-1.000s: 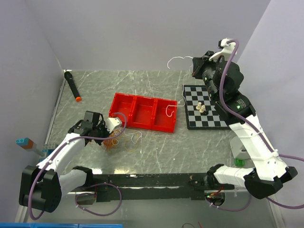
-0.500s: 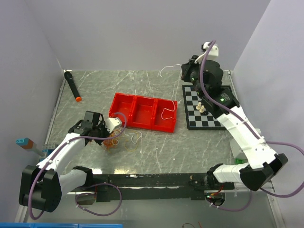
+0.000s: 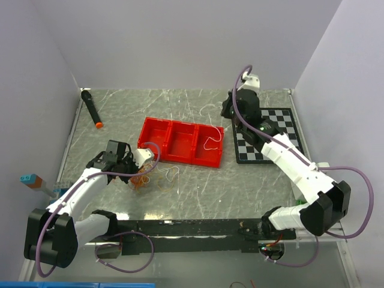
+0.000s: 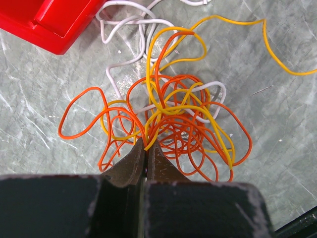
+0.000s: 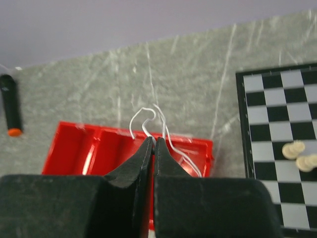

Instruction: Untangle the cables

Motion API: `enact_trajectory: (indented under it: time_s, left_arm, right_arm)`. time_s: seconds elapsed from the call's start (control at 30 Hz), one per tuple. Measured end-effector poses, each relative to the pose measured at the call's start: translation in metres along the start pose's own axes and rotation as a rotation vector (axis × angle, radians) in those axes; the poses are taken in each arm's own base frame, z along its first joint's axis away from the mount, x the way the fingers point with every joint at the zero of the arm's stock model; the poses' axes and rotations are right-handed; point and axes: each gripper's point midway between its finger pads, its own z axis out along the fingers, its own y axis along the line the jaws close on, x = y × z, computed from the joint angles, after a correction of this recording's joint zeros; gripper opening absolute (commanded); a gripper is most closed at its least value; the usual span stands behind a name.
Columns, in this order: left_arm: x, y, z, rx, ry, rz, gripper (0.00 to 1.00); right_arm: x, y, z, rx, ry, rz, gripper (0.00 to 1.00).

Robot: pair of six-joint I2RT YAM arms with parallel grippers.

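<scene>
The cables are a tangle of thin orange, yellow and white strands [image 4: 173, 119] lying on the table just in front of the red tray [image 3: 180, 141]; they also show in the top view [image 3: 147, 178]. My left gripper [image 4: 146, 144] is shut on orange and yellow strands at the tangle's near edge. My right gripper [image 5: 153, 140] is shut on a single white cable [image 5: 143, 119] and holds it above the tray's right end. This white cable hangs down into the tray's right compartment [image 3: 210, 143].
A chessboard [image 3: 282, 120] lies right of the tray, with pale chess pieces [image 5: 297, 153] on it. A black microphone with an orange tip [image 3: 91, 108] lies at the back left. A small blue block [image 3: 27, 178] sits off the table's left edge.
My right arm has come down and leftward from high at the back right towards the tray, carrying the white cable, whose lower end has settled in the right compartment. The left arm has not moved.
</scene>
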Motion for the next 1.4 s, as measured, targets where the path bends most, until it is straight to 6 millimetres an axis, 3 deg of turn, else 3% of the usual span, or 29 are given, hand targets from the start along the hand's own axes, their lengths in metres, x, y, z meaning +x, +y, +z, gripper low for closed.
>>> enact_trajectory:
  time_s: [0.2,0.43,0.73,0.93,1.1,1.4]
  left_arm:
    - [0.0,0.0,0.0,0.0,0.0,0.0,0.01]
    - [-0.003,0.001,-0.001,-0.003,-0.006,0.003,0.01]
    - [-0.003,0.001,-0.001,-0.002,-0.006,0.003,0.01]
    - [-0.003,0.001,-0.001,-0.001,-0.005,-0.001,0.01]
    - [-0.004,0.0,-0.001,0.0,-0.005,-0.001,0.01]
    - [-0.003,0.001,-0.001,-0.002,-0.003,0.001,0.01]
  right_arm:
    - [0.047,-0.015,-0.004,0.031,0.084,-0.016,0.0]
    - [0.07,-0.021,-0.009,0.049,0.128,-0.018,0.0]
    - [0.117,-0.052,-0.026,0.112,0.213,-0.044,0.0]
    - [0.136,-0.059,-0.03,0.127,0.253,-0.052,0.0]
    - [0.151,-0.056,-0.02,0.144,0.297,-0.069,0.0]
    - [0.179,-0.03,0.022,0.199,0.393,-0.112,0.0]
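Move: The right hand, the white cable pinched in its shut fingers, hangs high over the red box. The right compartment it is bound for lies about 29 cm below, 1 cm ahead and 3 cm left; the middle compartment is some 12 cm left, 3 cm ahead. The chessboard's middle is about 16 cm right, 5 cm ahead. From the left hand, still gripping the tangle, the right compartment is roughly 16 cm ahead, 24 cm right and barely lower. Still pinching the white cable, the right hand lowers it about 18 cm towards the red box's right compartment. It draws back some 7 cm while sinking, then, still going down, swings left about 5 cm and forward a few, the fingers tipping down by roughly 25 degrees and staying shut. ##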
